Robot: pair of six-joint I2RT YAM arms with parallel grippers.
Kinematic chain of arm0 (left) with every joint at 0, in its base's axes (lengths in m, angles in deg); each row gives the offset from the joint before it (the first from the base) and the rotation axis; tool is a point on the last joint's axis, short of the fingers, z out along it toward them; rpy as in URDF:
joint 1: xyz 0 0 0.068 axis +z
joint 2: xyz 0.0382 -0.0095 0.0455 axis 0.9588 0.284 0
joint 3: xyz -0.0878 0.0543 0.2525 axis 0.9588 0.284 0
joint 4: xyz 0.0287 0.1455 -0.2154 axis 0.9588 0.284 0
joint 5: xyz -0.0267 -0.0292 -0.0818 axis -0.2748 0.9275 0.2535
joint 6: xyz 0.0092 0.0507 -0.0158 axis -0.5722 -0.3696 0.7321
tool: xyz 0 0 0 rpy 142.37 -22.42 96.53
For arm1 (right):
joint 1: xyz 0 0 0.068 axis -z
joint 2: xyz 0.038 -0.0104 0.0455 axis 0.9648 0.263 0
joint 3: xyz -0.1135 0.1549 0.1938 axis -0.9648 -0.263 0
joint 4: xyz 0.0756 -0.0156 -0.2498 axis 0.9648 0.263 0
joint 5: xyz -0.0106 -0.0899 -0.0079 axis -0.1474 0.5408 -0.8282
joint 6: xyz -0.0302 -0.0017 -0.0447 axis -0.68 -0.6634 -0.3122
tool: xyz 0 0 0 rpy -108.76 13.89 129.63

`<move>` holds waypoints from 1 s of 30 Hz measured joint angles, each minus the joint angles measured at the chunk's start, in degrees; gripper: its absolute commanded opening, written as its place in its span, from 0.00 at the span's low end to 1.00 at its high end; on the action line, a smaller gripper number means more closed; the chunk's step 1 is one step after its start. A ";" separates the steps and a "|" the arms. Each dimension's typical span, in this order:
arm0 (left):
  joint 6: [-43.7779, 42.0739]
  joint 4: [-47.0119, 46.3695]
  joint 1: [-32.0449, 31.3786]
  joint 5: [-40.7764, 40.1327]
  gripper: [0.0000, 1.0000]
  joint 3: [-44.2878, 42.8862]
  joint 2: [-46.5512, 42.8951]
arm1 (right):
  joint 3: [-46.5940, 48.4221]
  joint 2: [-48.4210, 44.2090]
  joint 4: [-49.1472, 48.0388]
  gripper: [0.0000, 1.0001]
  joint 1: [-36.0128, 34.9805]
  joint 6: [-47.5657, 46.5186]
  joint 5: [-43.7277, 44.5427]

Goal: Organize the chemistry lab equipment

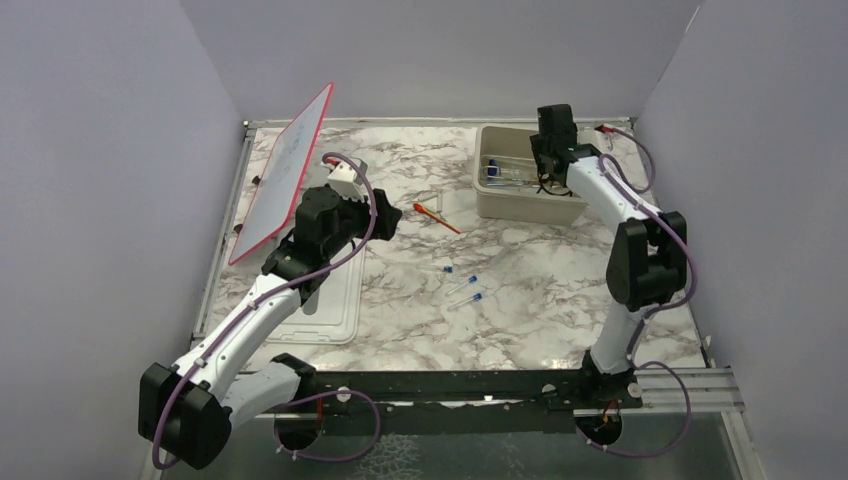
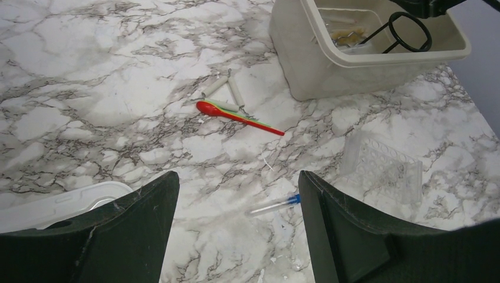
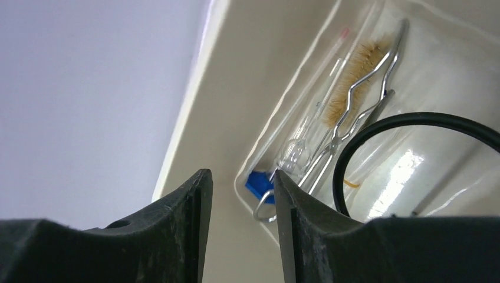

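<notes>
My right gripper (image 1: 545, 172) hangs over the beige tub (image 1: 502, 205), open, with nothing between its fingers (image 3: 188, 218). Just beside it inside the tub lie the black wire ring (image 3: 413, 118), silvery wire tongs (image 3: 367, 94), a small blue hexagonal piece (image 3: 257, 184), a clear tube (image 3: 299, 148) and a bristly brush (image 3: 354, 73). My left gripper (image 2: 236, 177) is open above the marble, over a blue-capped tube (image 2: 274, 204). An orange-red stick (image 2: 239, 114) lies further out, next to three white sleeved rods (image 2: 227, 88). Three blue-capped tubes (image 1: 462, 285) lie mid-table.
A red-framed white board (image 1: 285, 180) leans at the back left. The tub's lid (image 1: 325, 305) lies flat under the left arm. A clear well plate (image 2: 383, 168) sits on the marble near the tub. Grey walls close in three sides.
</notes>
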 measured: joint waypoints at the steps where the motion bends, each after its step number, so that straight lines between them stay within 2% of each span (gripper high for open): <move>1: 0.11 0.00 0.00 -0.17 0.77 0.00 0.00 | -1.42 -1.92 -1.57 0.47 0.00 -3.15 -0.87; 7: 0.39 0.15 0.00 -1.09 0.77 0.00 0.00 | -8.13 -12.66 -9.49 0.47 0.00 -22.64 -10.19; 12: 0.52 0.48 0.00 -2.21 0.77 0.00 -0.52 | -6.23 -13.97 -11.91 0.50 -2.25 -37.99 -20.65; 19: 0.50 1.20 0.00 -4.09 0.77 -0.02 -2.03 | 8.31 -3.15 -7.04 0.50 -11.72 -53.13 -29.77; 24: 0.50 1.22 0.00 -4.96 0.77 -0.02 -2.45 | 15.65 6.16 -0.85 0.48 -18.51 -59.28 -27.19; 30: 0.39 1.55 0.00 -6.23 0.77 -0.02 -2.49 | 17.62 13.77 3.56 0.47 -22.91 -62.05 -21.49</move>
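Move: Behind and well to the left of the right hand, which hangs over the far part of the beige box, lie the small white rods: about 27 cm left, 8 cm back and 13 cm below. The red spoon lies some 4 cm nearer the base than the rods, about 26 cm left of the hand. The box's middle is roughly 5 cm back, 3 cm left and 8 cm down. From the left hand the rods are about 13 cm ahead, 11 cm right and 20 cm below. Climbing some 10 cm clear of the box, the right hand arcs over its left rim, about 26 cm left and 6 cm back, then plunges towards the white rods and red spoon, ending a little lower than it began. It turns roughly 75 degrees counter-clockwise while its left side dips; the fingers stay half open and empty. The left hand eases 2 cm left. ##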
